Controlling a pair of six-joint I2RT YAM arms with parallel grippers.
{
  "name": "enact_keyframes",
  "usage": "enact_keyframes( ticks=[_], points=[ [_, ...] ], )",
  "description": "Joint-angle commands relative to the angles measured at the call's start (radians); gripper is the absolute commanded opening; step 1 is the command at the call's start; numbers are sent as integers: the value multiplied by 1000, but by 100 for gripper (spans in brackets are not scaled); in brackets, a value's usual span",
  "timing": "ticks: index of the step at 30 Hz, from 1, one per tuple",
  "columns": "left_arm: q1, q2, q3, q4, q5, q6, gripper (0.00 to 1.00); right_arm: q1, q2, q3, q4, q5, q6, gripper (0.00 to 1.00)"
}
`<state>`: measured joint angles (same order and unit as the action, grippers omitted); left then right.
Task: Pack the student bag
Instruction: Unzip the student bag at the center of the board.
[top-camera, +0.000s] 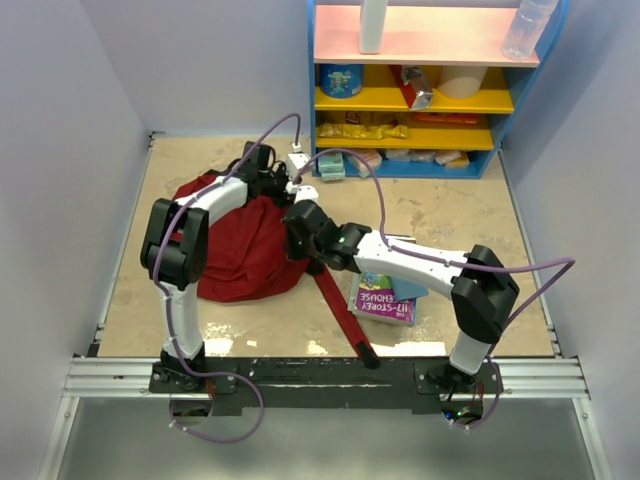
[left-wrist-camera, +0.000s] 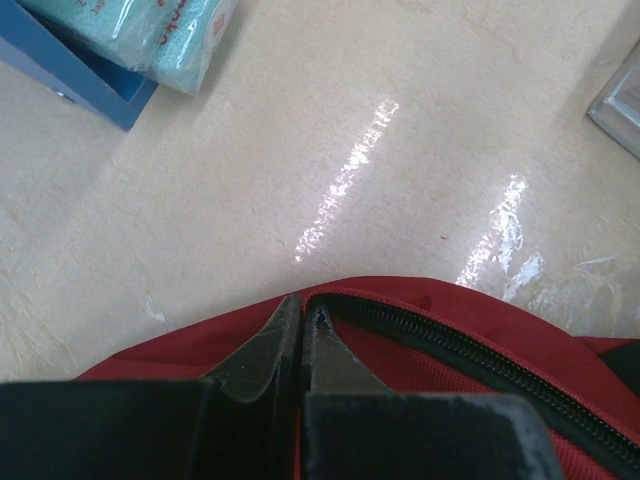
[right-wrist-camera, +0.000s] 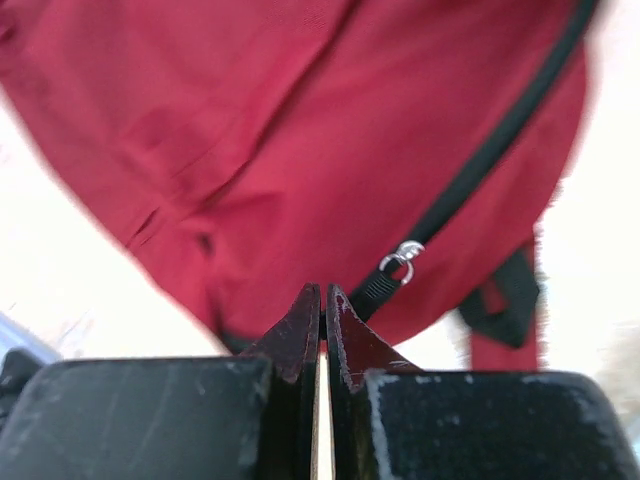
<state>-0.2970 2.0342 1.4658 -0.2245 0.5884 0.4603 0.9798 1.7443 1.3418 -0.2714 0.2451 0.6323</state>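
The student bag, dark red, lies slumped left of centre, its long red strap trailing toward the near edge. My left gripper is at the bag's far top; in the left wrist view its jaws are shut on the red rim beside the black zipper. My right gripper is at the bag's right edge. In the blurred right wrist view it is shut on the black pull tab hanging from the silver zipper ring.
A blue and yellow shelf with snacks and bottles stands at the back. A stack of books lies under the right forearm. A teal packet rests by the shelf foot. A metal rail runs along the near edge.
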Motion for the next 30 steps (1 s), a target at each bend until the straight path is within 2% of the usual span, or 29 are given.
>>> enact_keyframes(
  ticks=[1, 13, 18, 26, 30],
  points=[
    [13, -81, -5, 159, -120, -14, 0, 74, -2, 46, -9, 5, 50, 0],
    [12, -103, 1, 159, -137, -54, 0, 207, 50, 39, -8, -3, 96, 0],
    [13, -109, 19, 140, -150, -60, 0, 258, 132, 82, -11, -27, 98, 0],
    [13, -114, 22, 122, -142, -54, 0, 272, 201, 134, 57, -96, 72, 0],
    [12, -111, 33, 119, -137, -66, 0, 296, 262, 215, 70, -133, 40, 0]
  ],
)
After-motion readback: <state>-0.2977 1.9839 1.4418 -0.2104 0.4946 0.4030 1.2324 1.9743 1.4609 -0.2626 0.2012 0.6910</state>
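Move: The right hand already pinches the zip's pull tab, with the slider about 2 cm ahead of it and 1 cm below. The bag's near edge, where the pull is headed, lies roughly 11 cm back, 10 cm left and 12 cm below. The strap buckle is some 6 cm right and 4 cm back, 12 cm below. From the left hand, which grips the bag's far zip end, that near edge is about 23 cm back, 10 cm left and 6 cm lower. Back and left, away from the left hand, the right hand draws the pinched pull tab along the bag's zip line towards the near edge, about 10 cm back, then sinks some 6 cm and finishes with a short pull left. It turns roughly 15 degrees counter-clockwise and stays shut. The left hand keeps its pinch on the far zip end, rising about 1 cm. ##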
